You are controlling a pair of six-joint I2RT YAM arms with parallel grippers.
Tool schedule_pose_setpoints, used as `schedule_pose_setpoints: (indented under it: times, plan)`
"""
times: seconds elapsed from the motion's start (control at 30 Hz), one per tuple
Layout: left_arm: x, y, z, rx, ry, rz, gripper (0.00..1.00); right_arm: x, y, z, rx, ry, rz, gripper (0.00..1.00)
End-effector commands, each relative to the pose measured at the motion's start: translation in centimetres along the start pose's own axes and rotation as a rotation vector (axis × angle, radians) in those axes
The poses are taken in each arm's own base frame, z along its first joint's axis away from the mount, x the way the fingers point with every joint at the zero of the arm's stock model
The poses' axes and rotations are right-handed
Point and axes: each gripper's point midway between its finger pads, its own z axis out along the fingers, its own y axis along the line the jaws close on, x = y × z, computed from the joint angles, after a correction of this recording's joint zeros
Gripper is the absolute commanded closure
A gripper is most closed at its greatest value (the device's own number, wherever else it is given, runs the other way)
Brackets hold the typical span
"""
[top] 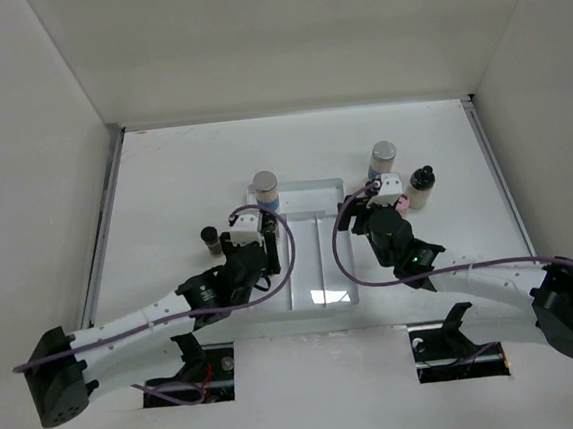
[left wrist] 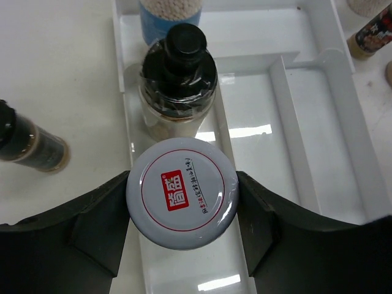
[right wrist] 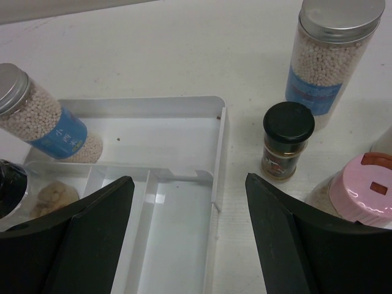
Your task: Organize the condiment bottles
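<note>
My left gripper [left wrist: 182, 202] is shut on a jar with a grey metal cap and red logo [left wrist: 182, 193], held over the left compartment of the white tray [left wrist: 288, 104]. Just ahead in that compartment stands a black-capped bottle [left wrist: 179, 73], and behind it a blue-labelled jar [left wrist: 170, 15]. My right gripper [right wrist: 190, 226] is open with nothing between its fingers, above the tray's right rim [right wrist: 220, 141]. To its right on the table stand a blue-labelled jar [right wrist: 334, 55], a small black-capped bottle [right wrist: 286, 144] and a pink-capped jar [right wrist: 367, 190].
A small dark bottle [left wrist: 30, 144] stands on the table left of the tray [top: 324, 301]. White walls enclose the table on three sides. The left arm [top: 155, 316] and right arm [top: 473, 278] reach in from the near edge.
</note>
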Motion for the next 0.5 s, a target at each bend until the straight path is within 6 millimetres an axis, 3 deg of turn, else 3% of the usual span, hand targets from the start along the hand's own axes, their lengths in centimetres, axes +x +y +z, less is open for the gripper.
schedule_pose_setpoints:
  times: [0.0,0.2,0.47]
  plan:
    - [-3.5,-2.8,1.2,0.033,-0.141,-0.133,0.56,-1.1,0.2,0.2,-0.003,-0.042,0.040,0.20]
    - [-2.6,-2.1,4.1,-0.026,-0.136,-0.102,0.56,-1.4,0.3,0.0,-0.009,-0.049,0.043,0.19]
    - [-0.8,-1.2,5.9,-0.065,-0.118,-0.084,0.51,-1.7,0.3,-0.1,-0.010,-0.057,0.047,0.19]
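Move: The left hand holds the white-lidded jar over the tray's left lane; the free spot it is bound for, just behind the black-capped bottle, lies about 4 cm ahead, 3 cm right and 8 cm below. That bottle stands some 10 cm ahead and 3 cm right, the blue-label jar about 19 cm ahead and 4 cm right, the small dark bottle 7 cm ahead and 11 cm left. The spot lies roughly 25 cm left and 3 cm back of the right hand. The left hand lowers the white-lidded jar about 4 cm towards the free spot in the tray's left lane, edging a little to the right at first, then carrying on forward as well, about 4 cm in all, up towards the near side of the black-capped bottle. Its fingers keep their grip around the jar, the wrist turns only some 5 degrees counter-clockwise, and both forward travel and descent slow towards the end. ##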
